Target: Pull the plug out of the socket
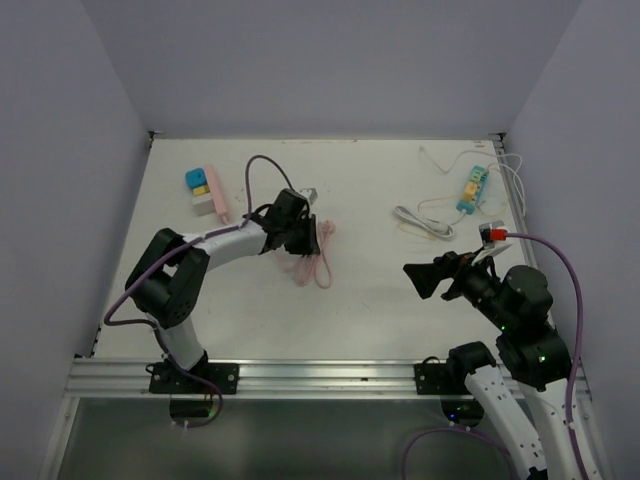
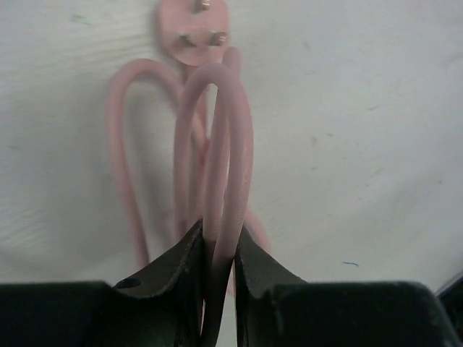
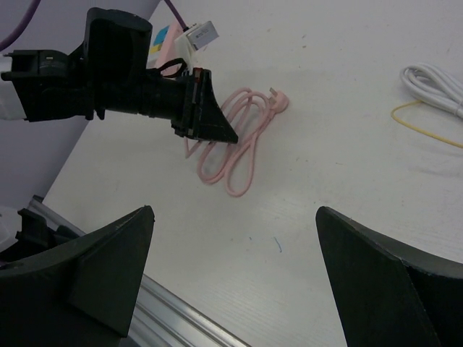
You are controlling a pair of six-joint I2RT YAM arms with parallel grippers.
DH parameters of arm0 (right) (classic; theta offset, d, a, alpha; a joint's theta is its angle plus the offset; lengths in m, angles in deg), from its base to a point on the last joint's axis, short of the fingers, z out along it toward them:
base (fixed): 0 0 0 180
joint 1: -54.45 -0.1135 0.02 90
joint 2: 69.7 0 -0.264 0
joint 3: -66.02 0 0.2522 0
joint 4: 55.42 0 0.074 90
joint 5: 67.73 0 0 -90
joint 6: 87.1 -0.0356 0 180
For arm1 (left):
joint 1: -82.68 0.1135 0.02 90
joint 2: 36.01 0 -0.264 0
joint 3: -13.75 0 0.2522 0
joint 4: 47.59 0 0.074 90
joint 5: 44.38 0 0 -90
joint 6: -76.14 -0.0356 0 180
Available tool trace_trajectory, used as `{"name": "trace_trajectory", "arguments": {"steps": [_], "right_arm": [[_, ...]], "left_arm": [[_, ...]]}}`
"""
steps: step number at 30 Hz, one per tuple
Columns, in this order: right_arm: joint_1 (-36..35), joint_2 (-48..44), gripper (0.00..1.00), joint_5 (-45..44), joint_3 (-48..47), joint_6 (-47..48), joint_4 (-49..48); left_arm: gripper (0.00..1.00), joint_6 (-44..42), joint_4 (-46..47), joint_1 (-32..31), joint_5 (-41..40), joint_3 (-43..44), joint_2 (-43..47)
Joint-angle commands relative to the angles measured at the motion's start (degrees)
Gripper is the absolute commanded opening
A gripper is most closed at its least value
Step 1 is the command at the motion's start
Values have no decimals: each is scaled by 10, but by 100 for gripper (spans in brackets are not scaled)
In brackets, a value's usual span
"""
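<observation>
A coiled pink cable [image 1: 310, 262] lies mid-table. My left gripper [image 2: 217, 246] is shut on two strands of it [image 2: 230, 144], low over the table. The cable's pink plug [image 2: 192, 32] rests on the table beyond the fingers, its metal prongs bare and nothing attached to it; the right wrist view shows the plug [image 3: 279, 102] too. The pink socket strip [image 1: 205, 190], with blue and yellow blocks, sits at the back left, apart from the plug. My right gripper [image 3: 235, 238] hangs open above bare table, right of the coil, with nothing between its fingers.
A teal and yellow power strip [image 1: 473, 188] with white cables [image 1: 422, 222] lies at the back right. Grey walls enclose the table on three sides. An aluminium rail [image 1: 320, 375] runs along the near edge.
</observation>
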Motion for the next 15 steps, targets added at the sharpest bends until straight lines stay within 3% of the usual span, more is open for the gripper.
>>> {"name": "trace_trajectory", "arguments": {"steps": [1, 9, 13, 15], "right_arm": [[-2, -2, 99, 1, -5, 2, -4], [-1, -6, 99, -14, -13, 13, 10], [-2, -8, 99, -23, -21, 19, 18], [-1, -12, 99, -31, -24, 22, 22]], "left_arm": [[22, 88, 63, -74, 22, 18, -11], [28, 151, 117, -210, 10, 75, -57], [39, 156, 117, -234, -2, 86, -55], [56, 155, 116, -234, -21, 91, -41]]}}
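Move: My left hand already grips the pink cable bundle about 5 cm above the table; the bare table spot it is taken to lies some 11 cm back and 16 cm to its right. The plug lies about 5 cm ahead and 4 cm right of that hand, the pink socket about 14 cm ahead and 25 cm left, and the white coil 7 cm ahead and 29 cm right. From my right hand that spot is roughly 5 cm ahead, 6 cm left and 26 cm below. I drag the pink cable bundle low over the table with my left hand, sweeping right and back about 20 cm towards the bare table in front of my right arm, away from the far left corner, while the wrist turns some 15 degrees clockwise. Towards the end I slow, lift a centimetre or two and open my fingers to about half around the cable, which still lies between them. ##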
